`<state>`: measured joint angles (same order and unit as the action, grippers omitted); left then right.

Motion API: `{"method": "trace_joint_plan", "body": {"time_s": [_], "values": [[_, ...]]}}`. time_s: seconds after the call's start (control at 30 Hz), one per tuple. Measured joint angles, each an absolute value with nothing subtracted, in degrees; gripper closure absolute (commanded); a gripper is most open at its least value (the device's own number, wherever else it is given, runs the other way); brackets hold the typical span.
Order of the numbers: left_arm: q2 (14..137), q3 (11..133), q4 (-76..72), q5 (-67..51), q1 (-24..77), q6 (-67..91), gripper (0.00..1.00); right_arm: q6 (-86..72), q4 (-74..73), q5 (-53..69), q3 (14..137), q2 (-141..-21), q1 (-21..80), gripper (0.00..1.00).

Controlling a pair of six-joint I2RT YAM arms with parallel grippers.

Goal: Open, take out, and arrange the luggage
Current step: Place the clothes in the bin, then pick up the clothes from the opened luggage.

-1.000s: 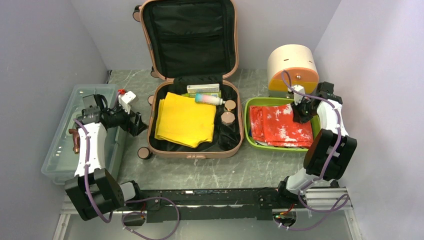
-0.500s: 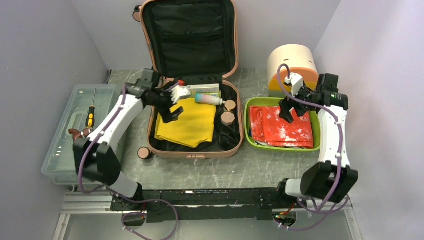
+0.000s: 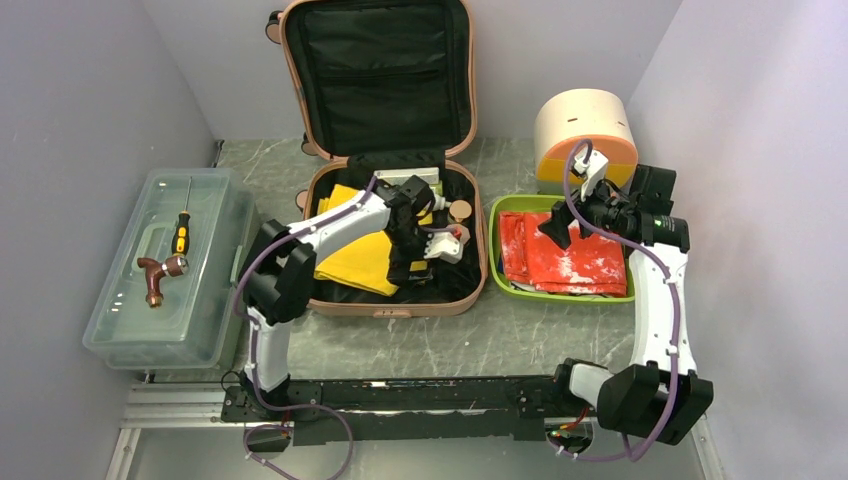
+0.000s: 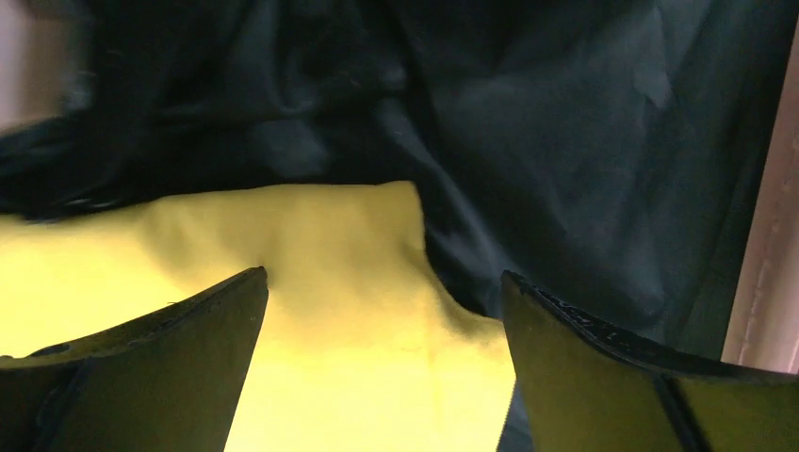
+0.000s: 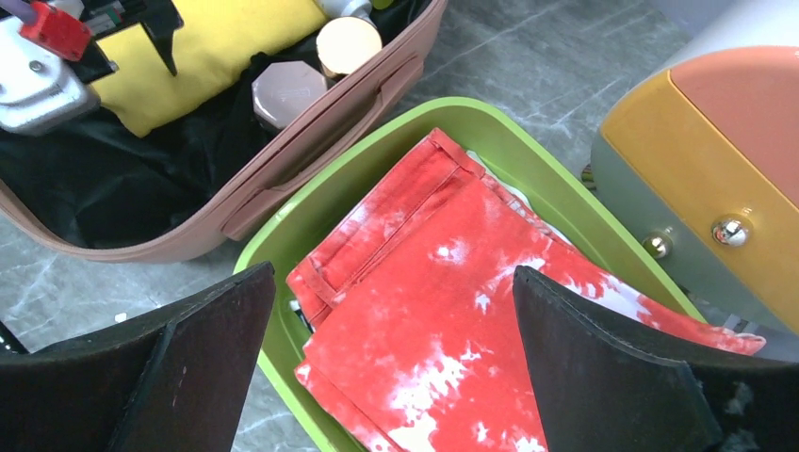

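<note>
The salmon-pink luggage [image 3: 385, 303] lies open mid-table, its black-lined lid [image 3: 378, 70] leaning on the back wall. A folded yellow cloth [image 3: 350, 262] lies in its left half. My left gripper [image 3: 415, 268] is down inside the case, open, with its fingers straddling the cloth's right edge [image 4: 367, 358] over the black lining [image 4: 565, 141]; nothing is gripped. My right gripper [image 3: 553, 228] hangs open above a red-and-white cloth [image 5: 443, 311] lying in the lime-green tray [image 5: 415, 108]. In the wrist views both grippers, left [image 4: 382, 278] and right [image 5: 392, 271], show a wide gap.
A round jar [image 3: 460, 210] and an octagonal one [image 5: 283, 94] sit in the case's right half. A clear bin [image 3: 120, 320] at the left carries a screwdriver [image 3: 181, 235] and a brown tool [image 3: 160, 272]. A white-and-orange round box [image 3: 585, 135] stands behind the tray.
My left arm has swung from the clear bin across into the case, down onto the yellow cloth. My right gripper has opened and risen over the red cloth.
</note>
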<state>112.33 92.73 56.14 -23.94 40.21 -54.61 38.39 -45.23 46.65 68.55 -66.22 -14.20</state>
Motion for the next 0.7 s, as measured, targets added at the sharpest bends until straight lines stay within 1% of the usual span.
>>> {"method": "trace_joint_plan", "body": {"time_s": [0.1, 0.27, 0.33, 0.37, 0.4, 0.5, 0.6, 0.63, 0.67, 0.7], "values": [[114.72, 92.97, 59.29, -25.39, 40.21, -56.4, 0.01, 37.23, -43.44, 46.87, 66.87, -65.23, -14.2, 0.0], [114.96, 93.43, 59.9, -25.54, 40.49, -56.69, 0.01, 35.88, -41.6, 46.87, 65.54, -64.9, -14.2, 0.0], [114.8, 92.14, 57.98, -23.7, 41.39, -56.36, 0.05, 35.53, -41.12, 47.05, 65.39, -64.9, -14.2, 0.0], [114.54, 91.18, 56.47, -22.28, 41.93, -56.07, 0.1, 35.44, -40.77, 47.09, 65.23, -64.9, -14.2, 0.0], [114.26, 90.21, 54.89, -20.6, 42.63, -55.81, 0.17, 35.33, -40.56, 47.09, 65.1, -64.9, -14.2, 0.0], [113.91, 88.27, 50.46, -15.77, 44.29, -54.83, 0.43, 34.81, -39.72, 47.13, 64.36, -64.9, -14.2, 0.0], [113.82, 87.7, 47.48, -13.08, 44.73, -53.43, 0.74, 34.37, -39.62, 48.31, 64.12, -64.93, -14.2, 0.0], [113.71, 87.61, 46.7, -12.38, 44.69, -53.39, 0.89, 34.39, -39.75, 49.19, 64.12, -64.93, -14.2, 0.0], [113.3, 87.37, 46.0, -12.05, 44.6, -53.1, 0.96, 34.35, -39.97, 50.19, 64.14, -64.93, -14.04, 0.0], [112.71, 87.13, 45.89, -11.99, 44.58, -52.53, 1.0, 34.15, -40.12, 50.81, 64.18, -65.01, -13.78, 0.0]]}}
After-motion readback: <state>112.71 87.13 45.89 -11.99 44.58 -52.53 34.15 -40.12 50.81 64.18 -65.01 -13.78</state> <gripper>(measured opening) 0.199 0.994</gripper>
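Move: The left hand hangs open just over the near right corner of the yellow cloth in the suitcase; the middle of the cloth lies about 7 cm ahead, 8 cm left and 5 cm below. The hexagonal jar stands some 7 cm ahead and 8 cm to the right, with the round jar about 12 cm ahead and 9 cm right. From the right hand, waiting open over the bin, the yellow cloth is roughly 35 cm left, 4 cm ahead and 21 cm down. The left hand eases down and slightly back with its fingers wide open astride the near right corner of the yellow cloth, then sinks on to some 3 cm below where it began while swinging its fingertips forward by about 15 degrees. In that last stretch it slides 2 to 3 cm forward along the cloth's edge, shuts the fingers most of the way and pinches the corner between their tips, starting to rise only slightly. ##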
